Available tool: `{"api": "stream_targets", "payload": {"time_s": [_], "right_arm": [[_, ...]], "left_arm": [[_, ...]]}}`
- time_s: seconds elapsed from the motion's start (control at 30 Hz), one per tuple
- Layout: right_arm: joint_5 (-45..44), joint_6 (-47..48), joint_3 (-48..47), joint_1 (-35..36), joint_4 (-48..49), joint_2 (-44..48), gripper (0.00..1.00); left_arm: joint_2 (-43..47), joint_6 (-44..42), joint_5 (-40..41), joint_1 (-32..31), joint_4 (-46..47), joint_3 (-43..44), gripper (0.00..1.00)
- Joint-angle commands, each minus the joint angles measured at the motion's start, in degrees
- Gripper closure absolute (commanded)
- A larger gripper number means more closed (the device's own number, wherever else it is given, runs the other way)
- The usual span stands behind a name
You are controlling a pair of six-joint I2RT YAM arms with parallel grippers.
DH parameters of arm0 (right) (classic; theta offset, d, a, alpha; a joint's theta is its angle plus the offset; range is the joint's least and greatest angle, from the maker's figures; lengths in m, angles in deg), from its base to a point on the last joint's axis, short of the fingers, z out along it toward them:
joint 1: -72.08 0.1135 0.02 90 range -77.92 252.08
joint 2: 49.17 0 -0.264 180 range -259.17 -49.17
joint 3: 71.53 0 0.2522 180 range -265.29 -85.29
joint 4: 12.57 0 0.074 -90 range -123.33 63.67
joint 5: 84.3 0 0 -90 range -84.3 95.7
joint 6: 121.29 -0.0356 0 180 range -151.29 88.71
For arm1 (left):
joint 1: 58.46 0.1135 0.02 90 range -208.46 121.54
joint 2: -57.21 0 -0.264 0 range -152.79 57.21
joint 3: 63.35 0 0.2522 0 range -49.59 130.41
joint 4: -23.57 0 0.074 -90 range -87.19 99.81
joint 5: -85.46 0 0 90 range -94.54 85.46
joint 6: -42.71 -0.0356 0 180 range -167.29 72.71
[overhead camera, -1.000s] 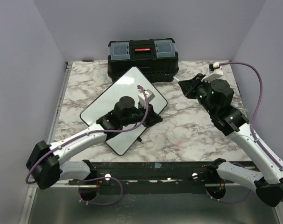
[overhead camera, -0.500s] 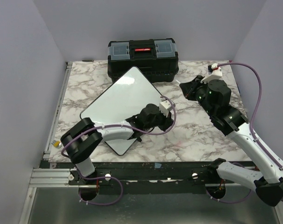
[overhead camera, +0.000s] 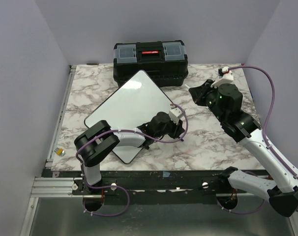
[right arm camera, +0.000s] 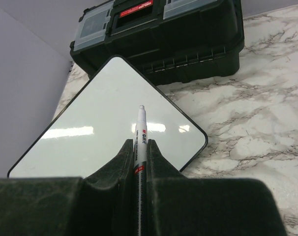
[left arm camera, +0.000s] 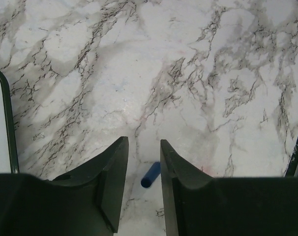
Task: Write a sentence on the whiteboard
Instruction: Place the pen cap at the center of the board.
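Observation:
The whiteboard (overhead camera: 127, 105) lies turned like a diamond on the marble table, its face bare white; no sentence is in view. My right gripper (overhead camera: 197, 92) hovers off the board's right corner, shut on a white marker (right arm camera: 140, 128) whose bare tip points over the whiteboard (right arm camera: 100, 123). My left gripper (overhead camera: 177, 129) is low over the marble just right of the board, with its jaws apart. A small blue cap (left arm camera: 150, 174) is falling from between the left gripper's (left arm camera: 141, 142) fingers, touching neither pad. The board's black edge (left arm camera: 6, 118) shows at the far left.
A black toolbox (overhead camera: 150, 61) with grey lid compartments stands behind the board's far corner, also in the right wrist view (right arm camera: 159, 34). A small yellowish object (overhead camera: 61, 152) lies by the left rail. The left arm's elbow is folded near the table's front edge.
The left arm swung right, from over the board to the marble beside it. Its jaws have parted, and the blue cap now falls loose from between them. The right gripper has barely moved.

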Motion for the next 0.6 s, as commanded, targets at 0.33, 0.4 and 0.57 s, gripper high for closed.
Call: {"api": "stream_targets", "payload": {"time_s": [0.33, 0.4, 0.57], "right_arm": [[-1.25, 0.14, -0.28, -0.26, -0.12, 0.16, 0.99], [-1.25, 0.19, -0.38, -0.27, -0.11, 0.23, 0.99], [-0.75, 0.54, -0.71, -0.28, -0.1, 0.23, 0.99]], "left_arm": [[3.19, 0.92, 2.5, -0.3, 0.62, 0.1, 0.43], [5.04, 0.91, 4.47, -0.3, -0.14, -0.25, 0.31], [12.1, -2.48, 12.42, -0.3, -1.56, -3.34, 0.05]]}}
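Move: The blue pen cap is at the left hand's fingertips, between the already parting fingers, about 2 cm back, 1 cm to the right and 3 cm below the hand point, over the bare marble. The whiteboard's middle lies some 24 cm left and 9 cm ahead of this hand; its nearest corner is about 13 cm ahead and 2 cm left. From the right hand the cap is roughly 9 cm back, 4 cm left and 26 cm below. The left hand stays low over the marble to the right of the whiteboard, slanting down only slightly, while its fingers spread from about a third open to nearly wide open, leaving the pen cap free between them. Only near the end does it pull away, rising about 3 cm straight off the table with a slight drift left and forward and hardly any turn of the wrist, the fingers still widening as it climbs. ##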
